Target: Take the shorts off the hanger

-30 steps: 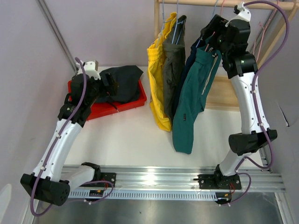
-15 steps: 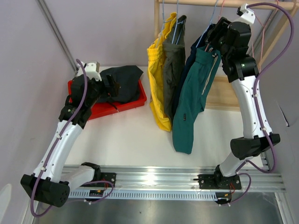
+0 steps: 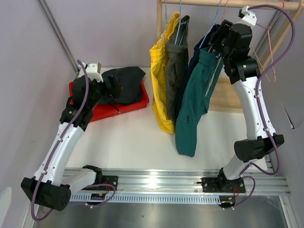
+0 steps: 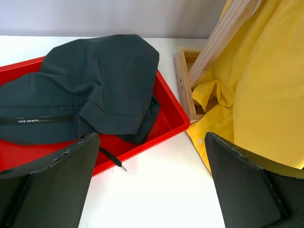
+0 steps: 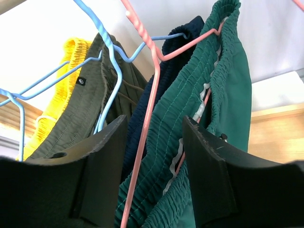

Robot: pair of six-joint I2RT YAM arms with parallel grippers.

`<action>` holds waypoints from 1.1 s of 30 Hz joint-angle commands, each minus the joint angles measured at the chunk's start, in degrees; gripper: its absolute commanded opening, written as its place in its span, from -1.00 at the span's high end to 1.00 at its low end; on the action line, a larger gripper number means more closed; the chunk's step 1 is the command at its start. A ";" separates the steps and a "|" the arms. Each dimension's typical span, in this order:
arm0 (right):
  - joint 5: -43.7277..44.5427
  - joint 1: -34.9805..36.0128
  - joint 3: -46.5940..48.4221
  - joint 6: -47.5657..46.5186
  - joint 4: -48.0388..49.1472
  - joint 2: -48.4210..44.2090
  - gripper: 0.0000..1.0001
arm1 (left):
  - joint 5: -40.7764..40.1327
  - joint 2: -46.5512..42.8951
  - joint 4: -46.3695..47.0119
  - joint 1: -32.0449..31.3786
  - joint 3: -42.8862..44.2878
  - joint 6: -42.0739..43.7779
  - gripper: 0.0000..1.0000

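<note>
Four shorts hang on wire hangers from the wooden rail: yellow, olive-grey, navy and teal green. The black shorts lie bunched in the red tray. My right gripper is up at the hanger tops. In the right wrist view its jaws are closing on the teal green shorts' elastic waistband, with the pink hanger wire also between them. My left gripper hovers by the tray, open and holding nothing.
A wooden rack frame stands behind the hanging shorts, its foot beside the tray. Blue hangers carry the olive-grey and yellow shorts. A bare pink hanger dangles at the far right. A slanted metal pole crosses the left wall.
My right wrist has barely moved at the hanger tops, and its jaws have narrowed onto the teal green waistband. The left arm has not moved.
</note>
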 commanded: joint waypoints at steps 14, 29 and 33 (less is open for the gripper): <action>0.61 0.83 -2.87 0.91 4.25 2.10 0.75 | 1.33 -0.52 2.17 0.97 -1.34 -0.91 -0.99; 6.14 0.13 6.35 -5.41 -1.02 -5.45 1.00 | 12.06 0.44 3.32 -2.53 1.03 2.94 -0.99; 7.73 -0.48 6.80 -6.91 -1.19 -8.97 1.00 | 9.60 1.49 0.51 -9.81 6.65 4.63 -0.99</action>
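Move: The near arm of the pink hanger is the right gripper's mark, about 2 cm ahead, 1 cm left and 3 cm below it. The teal waistband lies some 4 cm ahead, 1 cm left and 6 cm down; the navy one is about 6 cm ahead and 5 cm left, equally low. From the left gripper the teal waistband is roughly 16 cm ahead, 42 cm right and 10 cm higher; the yellow shorts hang about 8 cm ahead, 20 cm right and slightly lower. Lower the right gripper about 3.5 cm, easing it some 2 cm forward, and shut its half-open fingers on the near arm of the pink hanger; then, keeping the pinch, draw it back, right and up. Late on, swing the open left gripper about 6 cm right and slightly back, turning it some 15 degrees clockwise. ##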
